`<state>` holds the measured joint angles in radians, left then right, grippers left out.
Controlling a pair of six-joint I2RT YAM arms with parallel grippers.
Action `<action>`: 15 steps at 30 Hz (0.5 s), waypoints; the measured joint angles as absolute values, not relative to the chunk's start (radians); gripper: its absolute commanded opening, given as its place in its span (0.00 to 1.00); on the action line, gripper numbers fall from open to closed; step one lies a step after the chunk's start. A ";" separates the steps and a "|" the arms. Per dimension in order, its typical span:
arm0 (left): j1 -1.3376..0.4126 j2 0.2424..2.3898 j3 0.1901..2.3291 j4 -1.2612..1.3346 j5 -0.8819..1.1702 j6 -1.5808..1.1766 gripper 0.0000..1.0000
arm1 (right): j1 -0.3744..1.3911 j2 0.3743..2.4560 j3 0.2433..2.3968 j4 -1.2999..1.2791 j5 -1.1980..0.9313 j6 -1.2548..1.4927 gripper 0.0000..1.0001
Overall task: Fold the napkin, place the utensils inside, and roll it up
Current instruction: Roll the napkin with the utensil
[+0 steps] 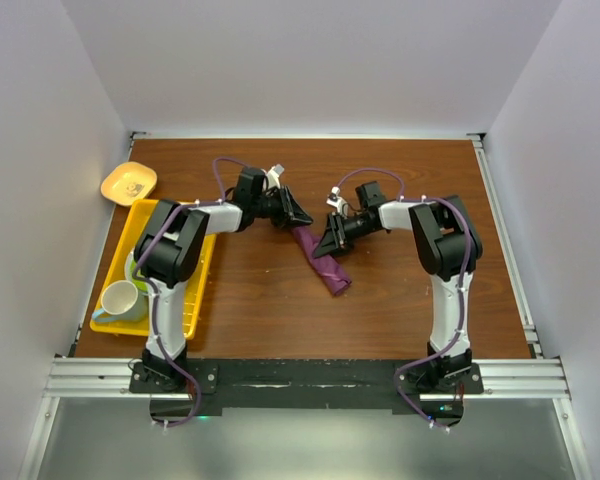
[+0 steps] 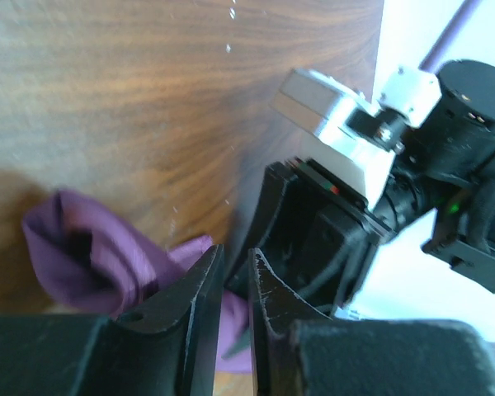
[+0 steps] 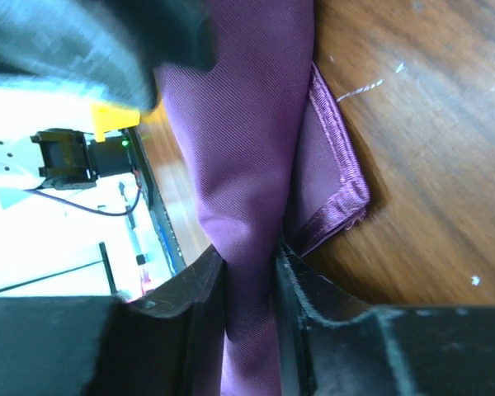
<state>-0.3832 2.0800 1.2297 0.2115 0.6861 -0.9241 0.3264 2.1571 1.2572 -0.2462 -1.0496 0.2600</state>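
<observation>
The plum-purple napkin (image 1: 323,262) lies bunched into a narrow slanting strip at the middle of the table. My right gripper (image 1: 328,243) sits on the strip's upper half. In the right wrist view its jaws (image 3: 249,264) press a thick fold of napkin (image 3: 247,124) from both sides. My left gripper (image 1: 302,217) hovers at the strip's far end, facing the right one. Its jaws (image 2: 235,264) stand a narrow slit apart, and napkin (image 2: 82,247) shows in and behind the slit; I cannot see whether it is pinched. The utensils are hidden.
A yellow tray (image 1: 202,280) stands at the left edge with a white cup (image 1: 120,298) in it. A small yellow plate (image 1: 129,182) lies behind the tray. The right gripper's body (image 2: 330,231) fills the left wrist view close ahead.
</observation>
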 measured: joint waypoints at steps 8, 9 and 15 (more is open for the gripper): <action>-0.382 2.146 1.213 0.245 0.654 -0.915 0.22 | 0.336 2.046 1.253 -0.365 -0.916 0.214 0.64; -0.382 2.149 1.213 0.246 0.654 -0.915 0.22 | 0.338 2.026 1.254 -0.389 -0.886 0.197 0.64; -0.382 2.149 1.214 0.247 0.654 -0.904 0.22 | 0.368 1.921 1.253 -0.499 -0.714 0.113 0.70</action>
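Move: The rolled napkin's middle is already between my right fingers, about 1 cm back of them at their height, its far end some 5 cm ahead and 4 cm left of that hand. From my left hand that far end lies about 5 cm below, 1 cm back and 1 cm left. The napkin's middle is 7 cm back, 3 cm right and 5 cm below my left hand, and the yellow tray's middle 9 cm back, 32 cm left. I let go of the napkin roll with my right hand, spreading the fingers wide while I lift it about 3 cm and draw it nearly as far to the right, the wrist tilting some 20 degrees. Meanwhile my left hand, its fingers kept nearly shut, drops about 3.5 cm onto the roll's far end and then stays there. ##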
